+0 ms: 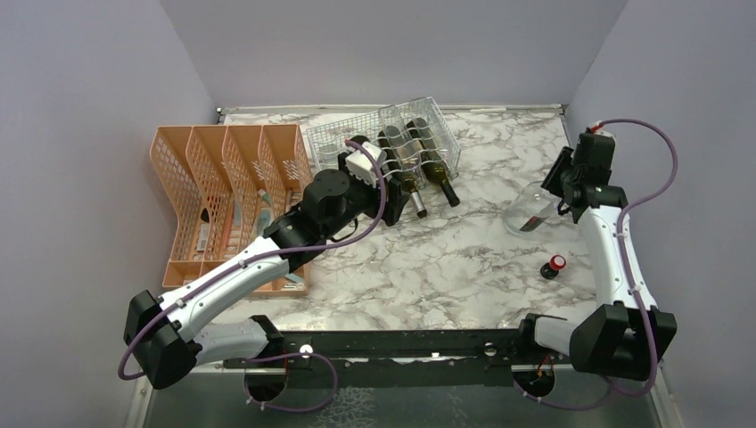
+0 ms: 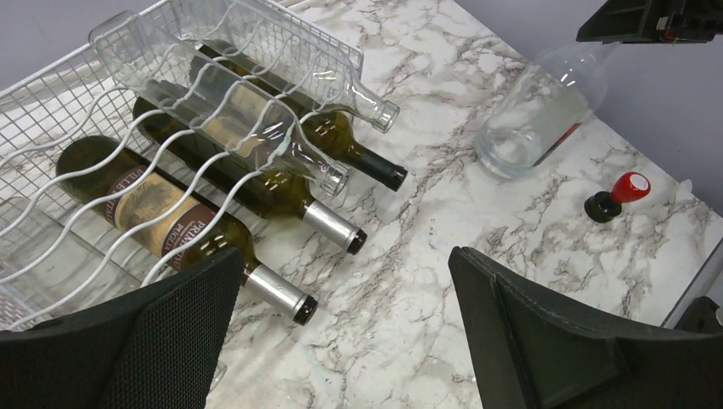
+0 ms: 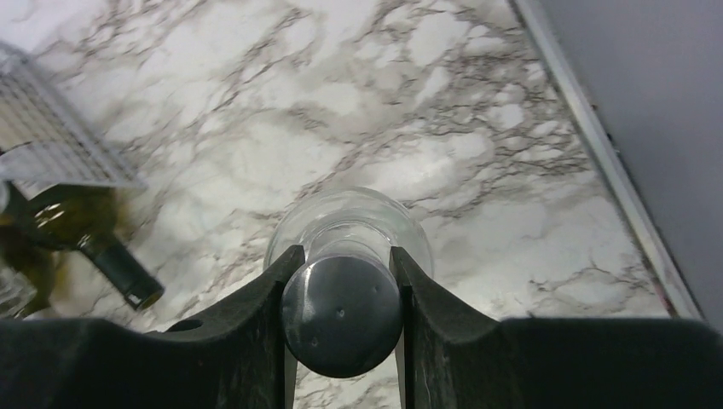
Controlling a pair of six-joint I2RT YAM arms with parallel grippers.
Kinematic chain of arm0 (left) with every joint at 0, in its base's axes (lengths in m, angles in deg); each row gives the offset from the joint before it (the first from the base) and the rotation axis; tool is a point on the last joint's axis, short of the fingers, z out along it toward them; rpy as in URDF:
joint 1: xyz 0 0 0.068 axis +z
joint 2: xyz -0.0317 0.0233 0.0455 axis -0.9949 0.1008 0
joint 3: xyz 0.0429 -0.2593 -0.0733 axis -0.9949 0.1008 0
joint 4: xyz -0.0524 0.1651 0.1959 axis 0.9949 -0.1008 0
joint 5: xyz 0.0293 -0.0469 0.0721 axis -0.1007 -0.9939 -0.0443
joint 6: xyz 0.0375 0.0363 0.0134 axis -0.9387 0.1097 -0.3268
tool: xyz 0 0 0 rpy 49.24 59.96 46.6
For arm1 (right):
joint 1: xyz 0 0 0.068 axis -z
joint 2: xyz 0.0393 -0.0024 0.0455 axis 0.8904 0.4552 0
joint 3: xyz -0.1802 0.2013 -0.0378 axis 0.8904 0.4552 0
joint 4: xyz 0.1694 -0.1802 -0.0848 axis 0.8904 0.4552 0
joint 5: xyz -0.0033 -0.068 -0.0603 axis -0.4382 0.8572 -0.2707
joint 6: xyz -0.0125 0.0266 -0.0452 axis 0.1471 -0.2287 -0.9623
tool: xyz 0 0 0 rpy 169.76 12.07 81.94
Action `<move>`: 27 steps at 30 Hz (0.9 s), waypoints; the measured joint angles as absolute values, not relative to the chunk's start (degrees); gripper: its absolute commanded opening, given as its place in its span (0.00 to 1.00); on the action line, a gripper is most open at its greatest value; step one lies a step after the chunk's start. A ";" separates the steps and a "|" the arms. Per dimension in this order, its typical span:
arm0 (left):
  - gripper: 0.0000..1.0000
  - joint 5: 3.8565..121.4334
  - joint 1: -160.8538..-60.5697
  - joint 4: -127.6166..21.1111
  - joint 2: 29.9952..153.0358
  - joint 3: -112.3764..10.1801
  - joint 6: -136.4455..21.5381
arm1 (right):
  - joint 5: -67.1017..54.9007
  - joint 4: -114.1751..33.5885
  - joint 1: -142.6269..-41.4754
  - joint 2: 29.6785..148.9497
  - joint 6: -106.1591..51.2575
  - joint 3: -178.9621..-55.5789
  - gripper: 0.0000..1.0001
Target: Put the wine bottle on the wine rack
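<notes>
A clear glass wine bottle point(image 1: 533, 212) point(image 2: 533, 115) stands tilted at the right of the marble table, its neck leaning towards the right arm. My right gripper point(image 1: 563, 192) point(image 3: 344, 253) is shut on its dark capped top point(image 3: 341, 315), one finger on each side. The white wire wine rack point(image 1: 392, 134) point(image 2: 51, 94) is at the back centre, with several dark and clear bottles lying in its cradles. My left gripper point(image 1: 374, 156) point(image 2: 343, 256) hovers open just in front of the rack, holding nothing.
An orange mesh file organiser point(image 1: 223, 187) stands at the left beside the left arm. A small black stopper with a red top point(image 1: 554, 266) point(image 2: 618, 194) sits on the table near the clear bottle. Bottle necks stick out of the rack's front. Walls close in the table.
</notes>
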State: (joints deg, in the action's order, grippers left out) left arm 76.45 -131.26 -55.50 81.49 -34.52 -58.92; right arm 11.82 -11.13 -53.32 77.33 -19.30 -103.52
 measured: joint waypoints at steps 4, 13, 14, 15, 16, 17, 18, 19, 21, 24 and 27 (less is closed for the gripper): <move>0.99 76.36 -131.26 -54.86 81.49 -34.00 -58.97 | 6.60 -9.29 -56.64 76.98 -19.04 -104.40 0.03; 0.99 79.64 -131.26 -54.80 80.58 -32.36 -58.79 | 2.86 -5.64 -71.48 77.03 -18.60 -105.23 0.02; 0.99 80.62 -131.26 -54.95 80.38 -32.38 -58.66 | 1.33 -5.23 -72.36 77.03 -18.63 -105.23 0.02; 0.99 81.32 -131.24 -55.11 80.20 -32.38 -58.51 | -0.66 -4.81 -72.81 77.03 -18.67 -105.23 0.02; 0.99 82.37 -131.15 -55.67 80.05 -32.56 -58.23 | -2.75 -4.62 -73.01 77.03 -18.80 -105.23 0.02; 0.99 83.16 -131.06 -56.18 80.03 -32.75 -57.88 | -5.42 -4.25 -73.01 77.03 -19.00 -105.25 0.02; 0.99 83.77 -130.91 -56.88 80.03 -33.06 -57.55 | -7.76 -3.90 -73.01 77.03 -19.26 -105.25 0.02; 0.99 84.29 -130.71 -57.79 80.03 -33.43 -57.13 | -10.10 -3.46 -73.10 77.03 -19.44 -105.23 0.02; 0.99 84.73 -130.30 -58.65 80.03 -33.84 -56.26 | -13.70 -3.11 -73.75 77.03 -19.59 -105.23 0.02; 0.99 84.88 -129.27 -59.74 80.05 -34.13 -54.31 | -17.29 -3.13 -76.55 77.03 -19.61 -105.23 0.02; 0.99 84.86 -128.40 -61.25 80.16 -34.26 -52.43 | -19.58 -4.64 -80.86 77.03 -18.91 -104.95 0.01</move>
State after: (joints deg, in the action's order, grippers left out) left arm 84.86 -128.40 -61.25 80.16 -34.26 -52.43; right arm -19.58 -4.64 -80.86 77.03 -18.91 -104.95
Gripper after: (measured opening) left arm 0.989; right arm 0.399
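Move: From the right hand, already holding the clear bottle by its neck, the wine rack is about 42 cm left, 20 ahead and 20 lower. The black-capped bottle at its near side is some 28 cm left and 18 ahead; the red-capped bottle stands roughly 11 cm back and 6 right, both well below. From the empty left hand, the clear bottle's middle is about 40 cm right, 4 ahead and 18 lower. Keeping its pinch on the clear bottle's neck, the right hand sweeps it about 25 cm left, almost level, towards the open left gripper, curving some 6 cm back in the later part. The wrist turns about 50 degrees counter-clockwise and tilts, its left side rising. The left hand, still wide open, first sinks slightly, then shifts about 4 cm left and a little forward, turning slightly counter-clockwise. ##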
